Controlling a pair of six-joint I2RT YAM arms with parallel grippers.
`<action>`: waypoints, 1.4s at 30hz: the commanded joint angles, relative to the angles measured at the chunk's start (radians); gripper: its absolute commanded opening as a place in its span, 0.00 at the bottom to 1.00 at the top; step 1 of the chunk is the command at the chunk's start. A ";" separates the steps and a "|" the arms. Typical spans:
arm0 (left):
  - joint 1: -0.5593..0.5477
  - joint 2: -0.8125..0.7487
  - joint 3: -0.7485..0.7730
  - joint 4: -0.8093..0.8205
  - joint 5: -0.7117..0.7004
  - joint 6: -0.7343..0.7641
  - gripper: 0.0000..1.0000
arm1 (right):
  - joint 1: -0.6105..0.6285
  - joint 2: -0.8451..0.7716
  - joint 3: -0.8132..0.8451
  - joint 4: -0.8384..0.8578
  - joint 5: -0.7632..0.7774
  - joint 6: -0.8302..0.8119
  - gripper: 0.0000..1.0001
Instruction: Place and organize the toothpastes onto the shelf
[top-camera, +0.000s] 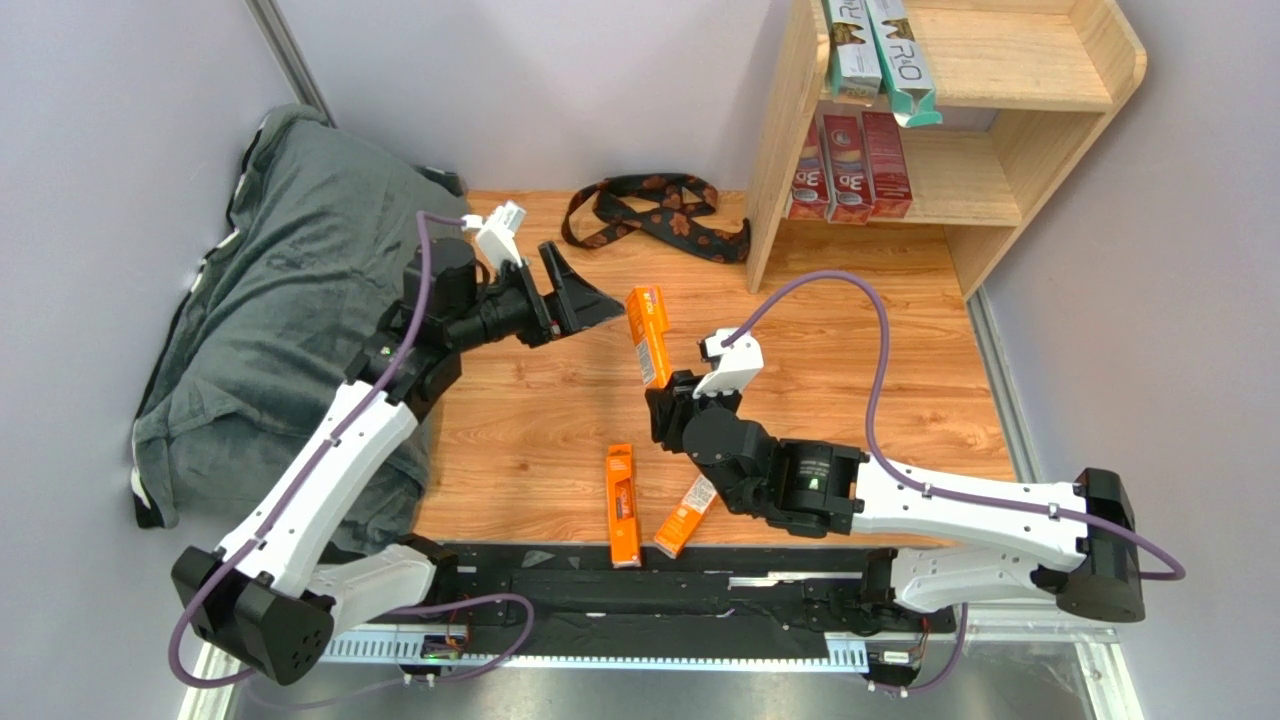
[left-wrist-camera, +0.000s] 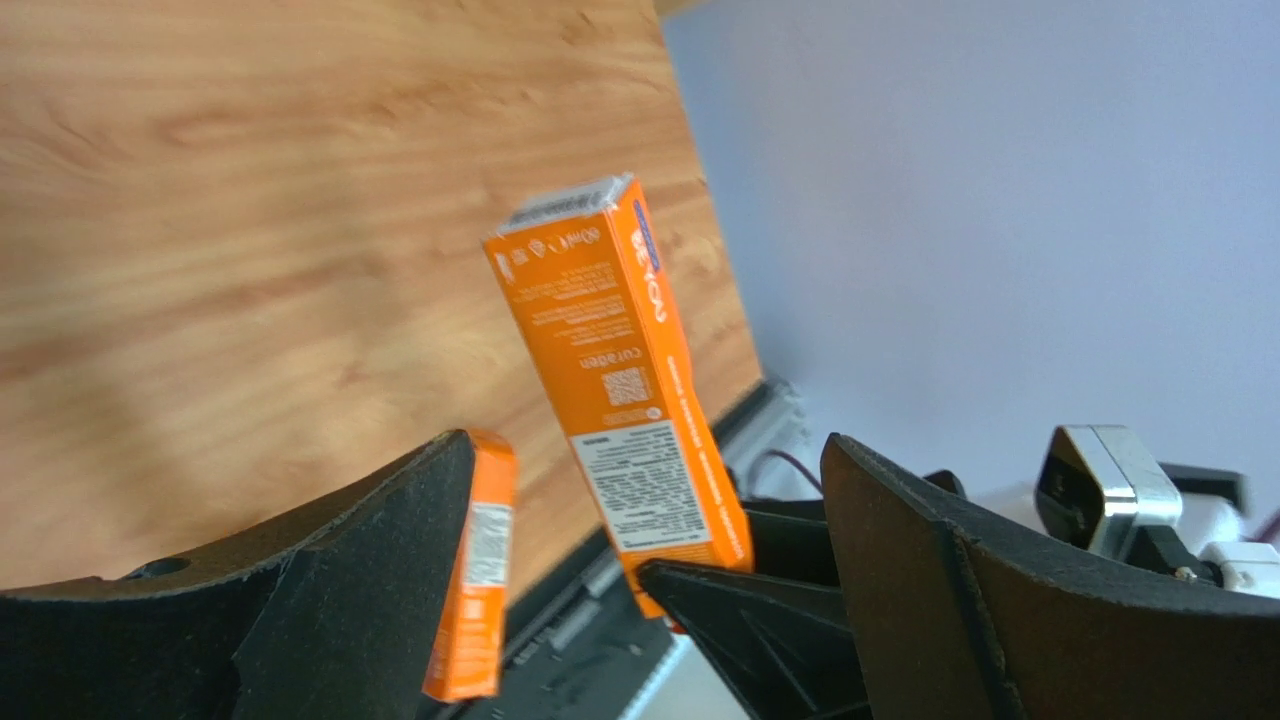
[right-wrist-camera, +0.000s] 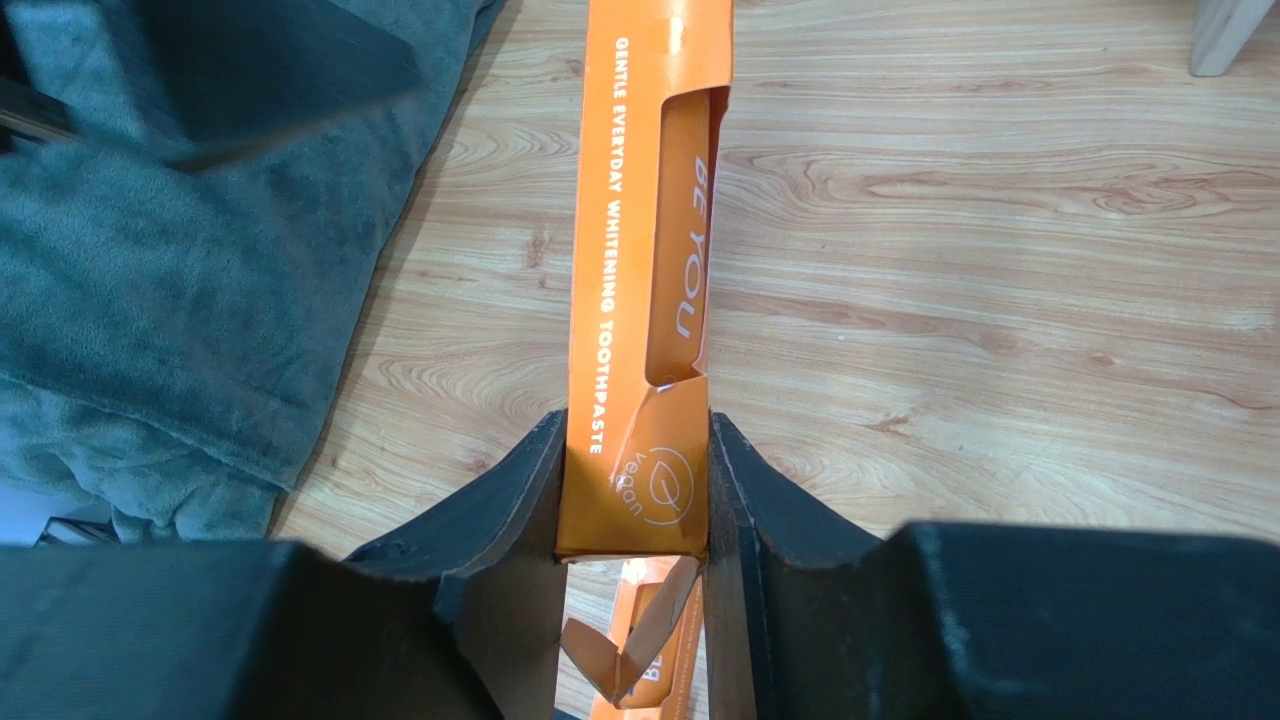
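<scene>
My right gripper (top-camera: 663, 393) is shut on the lower end of an orange toothpaste box (top-camera: 649, 336), holding it above the table; in the right wrist view the box (right-wrist-camera: 646, 285) sits clamped between both fingers (right-wrist-camera: 511, 510). My left gripper (top-camera: 598, 306) stands open just left of that box, apart from it; the box (left-wrist-camera: 616, 360) shows between its spread fingers (left-wrist-camera: 376, 555). Two more orange boxes (top-camera: 621, 504) (top-camera: 684, 519) lie near the front edge. The shelf (top-camera: 1037, 150) holds a silver-white box (top-camera: 854, 42) and a teal box (top-camera: 906, 60) on top, and three dark red boxes (top-camera: 849, 168) below.
A dark grey cloth heap (top-camera: 286, 285) covers the table's left side, under the left arm. A black-and-brown strap (top-camera: 661, 210) lies by the shelf's left panel. A black rail (top-camera: 676, 578) runs along the near edge. Grey walls close in left and right.
</scene>
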 joint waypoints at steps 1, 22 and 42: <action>0.003 -0.020 0.144 -0.340 -0.253 0.296 0.95 | -0.012 -0.061 0.005 -0.006 0.052 0.035 0.27; 0.002 0.017 0.161 -0.530 -0.570 0.441 0.95 | -0.199 -0.072 0.408 -0.164 -0.097 -0.239 0.30; 0.003 0.078 0.061 -0.464 -0.532 0.466 0.95 | -0.746 0.326 1.278 -0.330 -0.329 -0.572 0.35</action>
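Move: The right hand already holds the orange toothpaste; the upper shelf with its two teal toothpastes lies about 38 cm ahead, 24 cm to the right and 12 cm above. The red toothpastes, one shelf lower, are some 36 cm ahead, 25 cm right and 8 cm below. From the empty left hand the upper shelf is roughly 32 cm ahead, 33 cm right and 5 cm higher. Right hand lifts the gripped orange toothpaste some 30 cm, right and forward towards the shelf; open left withdraws leftward. ##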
